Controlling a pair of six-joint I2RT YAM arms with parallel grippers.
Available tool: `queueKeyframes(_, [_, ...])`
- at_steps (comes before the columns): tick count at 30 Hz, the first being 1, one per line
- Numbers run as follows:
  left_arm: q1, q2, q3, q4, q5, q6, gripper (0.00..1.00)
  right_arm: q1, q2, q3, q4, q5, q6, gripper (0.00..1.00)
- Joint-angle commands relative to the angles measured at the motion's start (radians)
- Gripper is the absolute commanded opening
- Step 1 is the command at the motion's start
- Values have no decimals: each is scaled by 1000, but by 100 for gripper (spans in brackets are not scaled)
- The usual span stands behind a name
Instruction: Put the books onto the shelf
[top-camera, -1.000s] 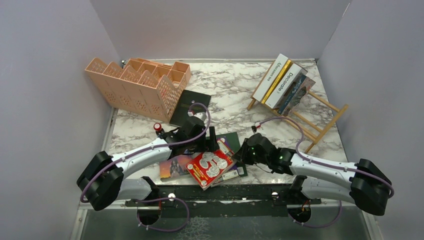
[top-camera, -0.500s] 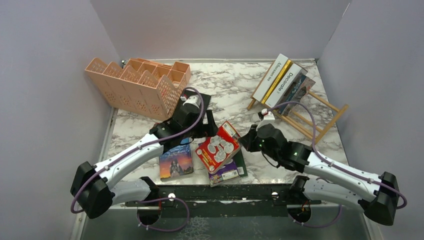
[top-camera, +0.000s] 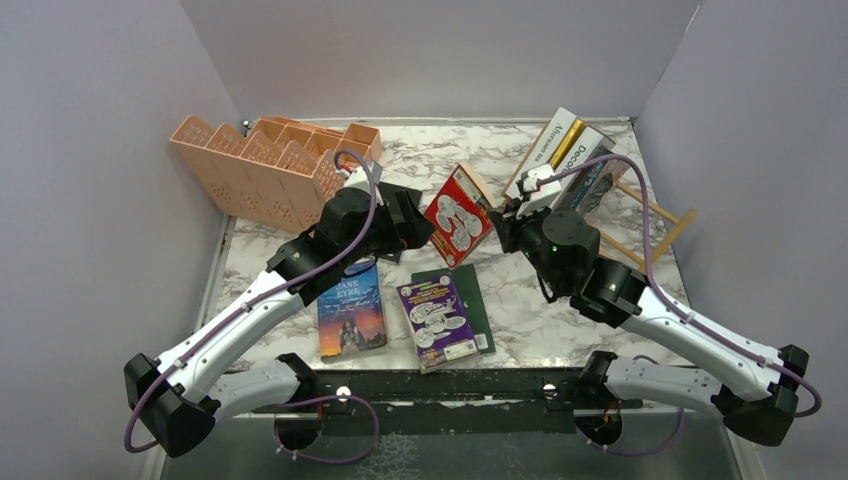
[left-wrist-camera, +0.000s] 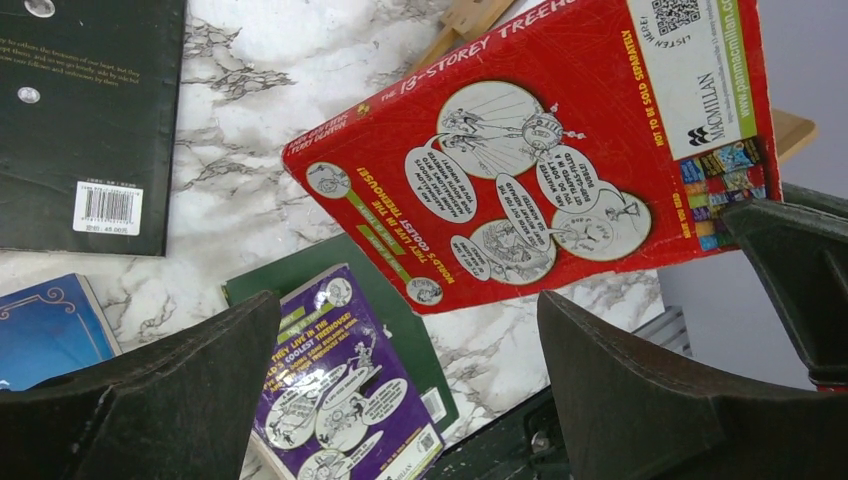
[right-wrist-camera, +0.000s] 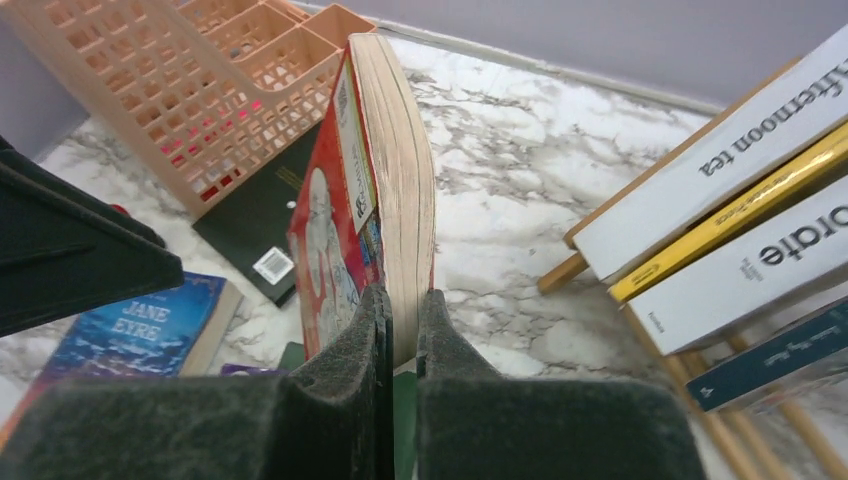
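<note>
My right gripper (right-wrist-camera: 403, 300) is shut on the lower edge of a red cartoon book (top-camera: 458, 216), which it holds upright above the table, left of the shelf (top-camera: 640, 232). The light-wood shelf holds several books (top-camera: 562, 160): white, yellow, "Decorate" and a dark one. My left gripper (left-wrist-camera: 410, 310) hangs open and empty just left of the red book (left-wrist-camera: 540, 150). On the table lie a purple book (top-camera: 437, 320) on a dark green book (top-camera: 472, 290), a blue book (top-camera: 351, 312) and a black book (left-wrist-camera: 90, 110).
A peach lattice organizer (top-camera: 270, 165) stands at the back left, close behind my left arm. The side walls close in on both sides. The black base rail (top-camera: 450, 385) runs along the near edge.
My right gripper has lifted the red book off the pile and carried it back toward the shelf. My left gripper has opened wider and moved toward the back, uncovering the purple and blue books.
</note>
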Motion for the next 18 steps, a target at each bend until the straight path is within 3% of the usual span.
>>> queueKeyframes(1, [7,-26,26,-10,16,-28,99,-1,45,53,54,87,-221,1])
queueKeyframes(8, [11,0,29,-9,18,-29,99,-1,117,38,44,284,-318,1])
queueKeyframes(14, [27,17,29,-11,-39,-62,99,10,165,39,-28,174,-291,1])
queueKeyframes(18, [44,24,28,-14,-82,-102,99,100,231,37,-76,110,-264,1])
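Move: The right hand already grips the red book; the free part of the wooden shelf, beside the shelved books, lies about 25 cm to its right, 8 cm ahead and 18 cm below. The shelved books stand roughly 14 cm ahead and 15 cm right of it, some 15 cm lower. On the table 30 cm below, the green book lies 9 cm left and 8 cm back. From the left hand the free shelf part is about 40 cm right, 9 cm ahead and 14 cm below. Red book still pinched, the right hand sinks some 5 cm, edges forward and rolls left-side-down about 25 degrees. ##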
